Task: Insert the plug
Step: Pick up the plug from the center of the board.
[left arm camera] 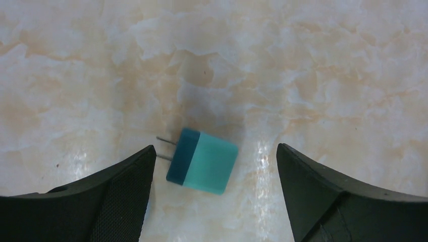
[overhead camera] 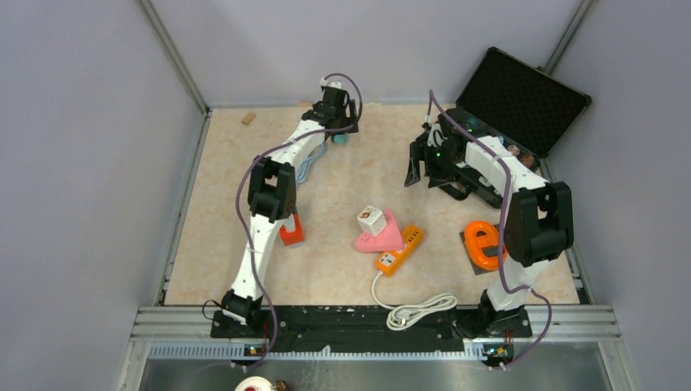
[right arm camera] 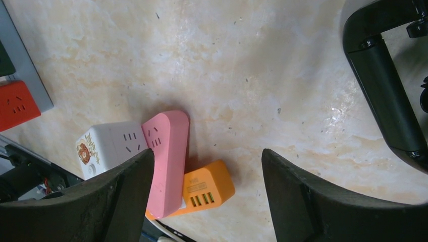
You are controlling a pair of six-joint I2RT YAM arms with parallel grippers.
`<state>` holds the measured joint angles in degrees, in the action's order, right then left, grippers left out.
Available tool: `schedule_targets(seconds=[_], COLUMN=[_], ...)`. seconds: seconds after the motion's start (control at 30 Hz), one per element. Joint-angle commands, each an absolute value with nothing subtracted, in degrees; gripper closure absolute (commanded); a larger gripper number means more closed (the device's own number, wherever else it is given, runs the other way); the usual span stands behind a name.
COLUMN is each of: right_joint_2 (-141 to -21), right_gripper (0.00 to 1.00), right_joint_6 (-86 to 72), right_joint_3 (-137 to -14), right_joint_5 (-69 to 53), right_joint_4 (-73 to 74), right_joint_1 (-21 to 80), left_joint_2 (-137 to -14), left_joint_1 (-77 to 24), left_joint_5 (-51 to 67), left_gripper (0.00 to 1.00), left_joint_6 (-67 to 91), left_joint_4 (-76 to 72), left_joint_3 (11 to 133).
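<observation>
A teal plug (left arm camera: pixel 204 160) with a darker front and two metal prongs pointing left lies flat on the marbled table. My left gripper (left arm camera: pixel 215 151) hangs over it, open, one finger on each side and neither touching it. From above, that plug (overhead camera: pixel 339 138) is at the far back under the left gripper (overhead camera: pixel 332 130). Mid-table lie an orange power strip (overhead camera: pixel 399 250), a pink strip (overhead camera: pixel 380 238) and a white socket cube (overhead camera: pixel 371 220). My right gripper (overhead camera: pixel 424 167) is open and empty, raised well behind them. Its wrist view shows the pink strip (right arm camera: pixel 166 151), orange strip (right arm camera: pixel 209 186) and white cube (right arm camera: pixel 108 143).
A red socket block (overhead camera: pixel 292 232) sits beside the left arm. An orange ring-shaped piece (overhead camera: pixel 482 244) lies on a grey plate at the right. An open black case (overhead camera: pixel 521 98) stands at the back right. A white cable (overhead camera: pixel 415 309) coils near the front edge. A small wooden block (overhead camera: pixel 248 118) is at the back left.
</observation>
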<state>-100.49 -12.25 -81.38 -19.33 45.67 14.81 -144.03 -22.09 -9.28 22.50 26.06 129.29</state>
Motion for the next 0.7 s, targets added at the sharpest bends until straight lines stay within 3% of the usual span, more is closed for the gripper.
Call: schedule_targets(seconds=[0.0, 0.07, 0.17, 0.33, 0.67], right_joint_2=[-99.77, -100.25, -101.04, -102.57, -105.91], right_gripper=[0.24, 0.24, 0.24, 0.24, 0.24], right_joint_6=[-11.63, -11.55, -11.39, -11.38, -12.56], right_joint_3=[-82.33, -82.65, -83.47, -86.19, -91.89], right_joint_5=[-20.3, -20.46, -20.65, -21.19, -24.62], right_joint_4=[46.48, 46.72, 47.23, 48.23, 48.78], right_joint_1=[14.37, 14.33, 14.33, 14.34, 14.39], left_joint_2=[-148.47, -149.08, -149.26, -147.17, -133.67], left_joint_1=[-21.87, -21.87, -21.85, -22.06, -23.84], left_joint_5=[-9.62, -8.62, -6.89, -6.16, -1.94], left_gripper=[0.13, 0.19, 0.37, 0.47, 0.66], left_joint_6=[19.74, 19.44, 19.25, 20.15, 31.09], left_joint_4=[23.98, 23.84, 24.35, 27.55, 30.91], left_joint_3=[137.24, 137.48, 136.92, 134.3, 116.45])
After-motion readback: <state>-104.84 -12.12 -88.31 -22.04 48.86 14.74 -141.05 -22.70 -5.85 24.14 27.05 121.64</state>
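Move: The teal plug lies between the left hand's open fingers and under them, about 1 cm ahead of the hand and 3 cm below, its prongs pointing left. The pale blue cord's loops are some 7 cm back and 9 cm to the left of that hand. A wood block sits at the table's far edge, roughly 12 cm ahead and 10 cm left. From the right hand the plug is about 22 cm ahead, 22 cm left and 8 cm below. The teal plug gets pinched across its body by the left fingers: the hand eases forward a centimetre and sinks about 2.5 cm while they close. Then, fingers shut on the plug, the hand draws back towards its base about 4 cm, staying low and tipping slightly more downward. Late on, the right hand sets off forward and up, some 2 cm. ##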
